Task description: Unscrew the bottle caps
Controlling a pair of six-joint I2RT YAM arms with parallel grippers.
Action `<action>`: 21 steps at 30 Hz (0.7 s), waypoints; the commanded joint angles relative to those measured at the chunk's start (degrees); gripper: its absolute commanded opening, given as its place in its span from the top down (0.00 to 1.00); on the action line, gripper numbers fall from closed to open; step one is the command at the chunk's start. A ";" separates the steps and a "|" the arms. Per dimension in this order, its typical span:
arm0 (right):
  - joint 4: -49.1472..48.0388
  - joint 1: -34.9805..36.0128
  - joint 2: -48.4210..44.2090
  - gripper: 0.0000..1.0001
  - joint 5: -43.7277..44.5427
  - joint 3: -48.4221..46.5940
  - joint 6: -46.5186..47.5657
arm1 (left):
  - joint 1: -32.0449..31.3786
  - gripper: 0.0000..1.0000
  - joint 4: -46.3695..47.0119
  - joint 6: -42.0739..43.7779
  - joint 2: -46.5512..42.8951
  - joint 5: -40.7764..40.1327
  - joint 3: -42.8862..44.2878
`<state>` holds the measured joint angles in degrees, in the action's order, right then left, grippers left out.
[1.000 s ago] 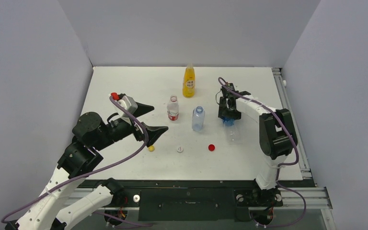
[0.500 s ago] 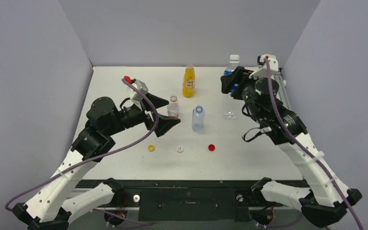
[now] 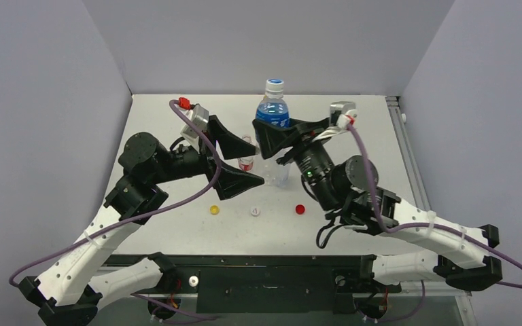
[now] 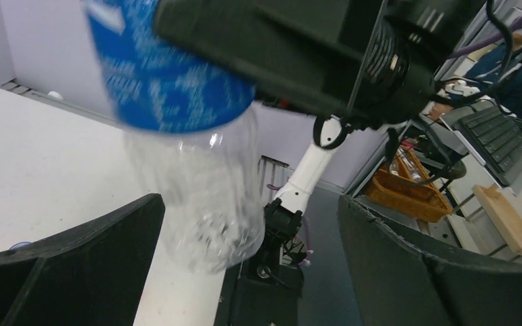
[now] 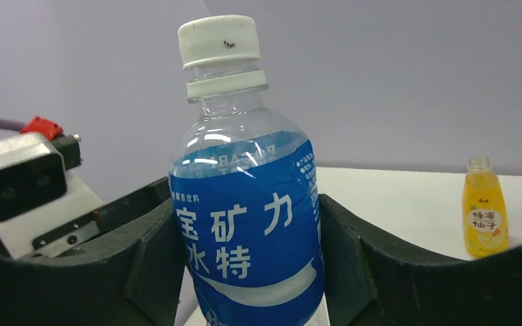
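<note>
My right gripper (image 3: 276,138) (image 5: 250,272) is shut on the blue-label bottle (image 3: 272,112) (image 5: 248,224), holding it upright in the air over the table's middle. Its white cap (image 3: 274,85) (image 5: 219,41) is still on the neck. My left gripper (image 3: 239,161) (image 4: 251,272) stands wide open right beside it. In the left wrist view the bottle's clear lower end (image 4: 207,204) hangs between the fingers (image 4: 75,265), close to the left one. Loose on the table lie a yellow cap (image 3: 214,210), a white cap (image 3: 255,211) and a red cap (image 3: 300,209).
The red-white label bottle (image 3: 246,161) stands partly hidden behind my left fingers. The clear bluish bottle (image 3: 281,174) is partly behind my right gripper. The capless yellow-orange bottle (image 5: 482,216) stands at the back, hidden in the top view. Grey walls enclose the table (image 3: 353,136).
My right arm has swung the blue-label bottle from the back right to the table's middle, up against my left gripper. The left gripper has shifted slightly right and stayed open.
</note>
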<state>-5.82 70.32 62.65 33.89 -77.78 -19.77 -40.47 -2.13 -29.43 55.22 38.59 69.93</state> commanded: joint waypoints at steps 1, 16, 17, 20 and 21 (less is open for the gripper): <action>-10.94 4.20 5.03 0.49 3.11 -2.82 6.33 | -0.30 0.03 4.43 -3.21 -0.98 4.92 3.24; -16.43 8.31 8.22 0.56 2.19 -3.51 8.16 | 1.95 0.03 -0.39 2.16 -5.17 -6.17 -0.57; -16.77 8.37 7.93 0.56 2.08 -3.29 7.79 | 2.14 0.03 -0.19 1.34 -5.20 -6.91 -0.58; -17.34 8.80 8.37 0.57 1.44 -3.00 7.34 | 2.80 0.03 0.23 -0.32 -4.67 -7.89 -0.03; -17.40 9.01 8.54 0.57 1.31 -3.08 7.35 | 2.87 0.03 0.25 -0.79 -4.44 -8.61 0.09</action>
<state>-19.29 78.35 71.13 37.39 -80.66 -11.38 -38.39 -3.09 -28.18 50.09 33.87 69.52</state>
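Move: Standing wide open and empty, the left gripper has the white cap of the blue-label bottle some 16 cm above it, 7 cm to its right and 5 cm ahead. Far below on the table, the open clear bottle stands about 18 cm ahead and 9 cm right, the red-label bottle 24 cm ahead and 3 cm left. From the right hand, gripping the label, the left gripper lies about 7 cm left, 5 cm back and 5 cm lower, the cap some 11 cm straight up. Carrying the upright blue-label bottle, the right hand goes about 5 cm left towards the left gripper, easing some 2 cm back and, after a small dip, rising 2 cm, its grip kept. The left hand, still open, gives way about 3 cm to its left and climbs 2 cm beside the bottle, swinging briefly back and forward again. ##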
